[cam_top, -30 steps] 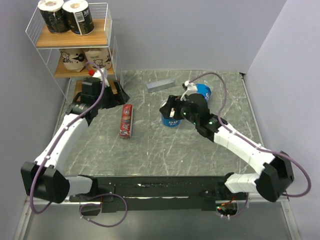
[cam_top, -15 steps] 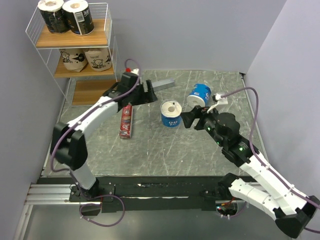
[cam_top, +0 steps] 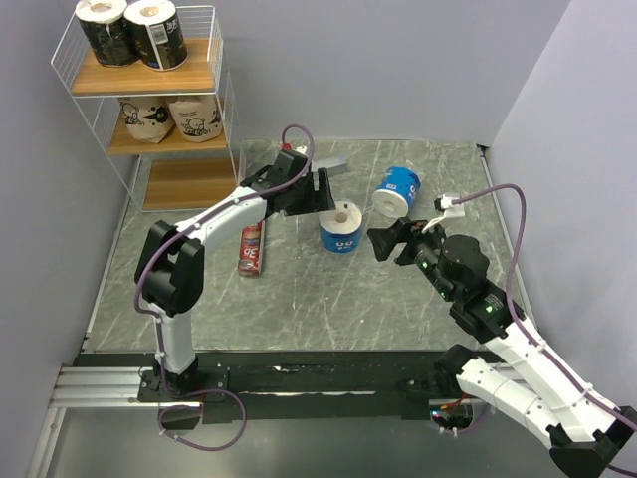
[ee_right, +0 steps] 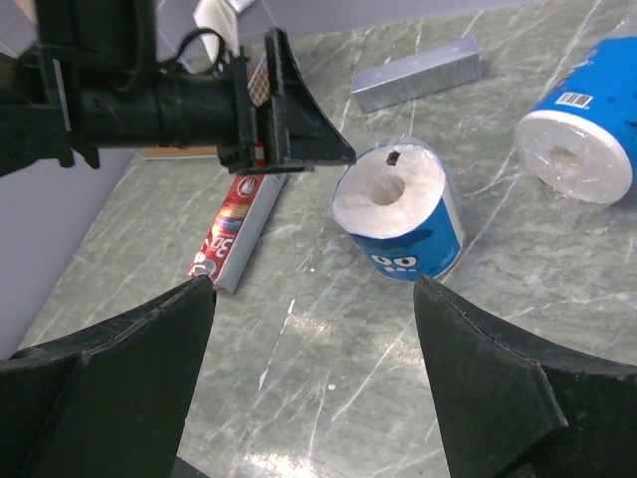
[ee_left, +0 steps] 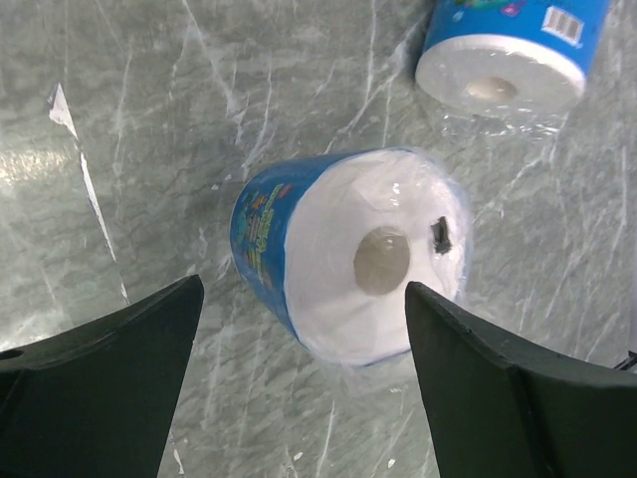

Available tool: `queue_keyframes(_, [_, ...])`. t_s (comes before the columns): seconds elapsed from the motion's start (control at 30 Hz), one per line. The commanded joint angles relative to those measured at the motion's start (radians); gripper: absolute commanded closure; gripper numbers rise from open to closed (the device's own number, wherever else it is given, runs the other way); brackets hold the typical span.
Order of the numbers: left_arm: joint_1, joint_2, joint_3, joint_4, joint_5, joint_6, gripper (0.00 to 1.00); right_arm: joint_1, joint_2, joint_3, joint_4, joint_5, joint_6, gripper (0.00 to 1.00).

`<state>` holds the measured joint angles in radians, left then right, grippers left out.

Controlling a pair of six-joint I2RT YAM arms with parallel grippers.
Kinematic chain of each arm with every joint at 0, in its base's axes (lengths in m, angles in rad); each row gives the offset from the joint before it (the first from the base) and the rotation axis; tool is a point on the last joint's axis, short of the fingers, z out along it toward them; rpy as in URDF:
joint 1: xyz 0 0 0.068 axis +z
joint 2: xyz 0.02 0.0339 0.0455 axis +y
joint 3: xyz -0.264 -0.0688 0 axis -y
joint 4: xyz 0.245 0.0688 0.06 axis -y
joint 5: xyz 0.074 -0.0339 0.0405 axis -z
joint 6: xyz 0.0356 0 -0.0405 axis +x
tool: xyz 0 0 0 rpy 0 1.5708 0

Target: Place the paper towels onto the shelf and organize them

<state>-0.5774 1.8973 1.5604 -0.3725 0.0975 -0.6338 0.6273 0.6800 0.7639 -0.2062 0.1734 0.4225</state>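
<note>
An upright blue-and-white paper towel roll (cam_top: 341,227) stands mid-table, and a second one (cam_top: 398,189) lies tilted behind it to the right. My left gripper (cam_top: 320,191) is open just left of the upright roll (ee_left: 348,254), which sits ahead of the wide-spread fingertips without touching them. My right gripper (cam_top: 383,242) is open and empty, right of that roll (ee_right: 398,214). The white wire shelf (cam_top: 221,60) at the far left holds two black rolls (cam_top: 129,32) on its top board and two tan printed rolls (cam_top: 171,118) on the middle board. Nothing shows on its bottom board.
A flat red box (cam_top: 252,246) lies left of the upright roll. A grey bar (cam_top: 320,167) lies behind my left gripper. The second roll (ee_right: 577,139) lies near the table's far right part. Grey walls close the table on the left, back and right.
My left arm swung from the shelf's bottom board rightward to the upright blue roll. My right arm drew back from above that roll to the right, still open.
</note>
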Motion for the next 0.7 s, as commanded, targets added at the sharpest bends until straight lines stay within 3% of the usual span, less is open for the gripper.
queue_keyframes(0.0, [-0.013,0.034,0.052,-0.002,-0.03,-0.023,0.12,-0.009,-0.025,-0.003,0.034,0.017,-0.021,0.12])
queue_keyframes(0.67, [-0.027,0.128,0.056,0.066,0.041,-0.006,0.15,-0.02,-0.013,-0.017,0.047,0.012,-0.013,0.12])
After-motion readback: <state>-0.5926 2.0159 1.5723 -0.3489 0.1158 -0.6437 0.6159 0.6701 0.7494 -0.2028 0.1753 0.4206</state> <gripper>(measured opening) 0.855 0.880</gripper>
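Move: The standing blue paper-towel roll I'm going for is close under my open left hand: its middle is some 4 cm to the right, 3 cm back and about 10 cm down. The second blue roll is roughly 9 cm farther out and 12 cm to the right of it. The grey box is around 14 cm straight ahead of my left hand, on the table. From my right hand the standing roll is about 14 cm ahead, 7 cm left and 23 cm below. I sink my left hand almost straight down, about 5 cm, easing just over 1 cm to the right near the end, with the fingers tipping about 5 degrees steeper. They stay wide open, and the right-hand finger comes down to the core hole in the top of the standing blue roll, touching its clear wrap. ##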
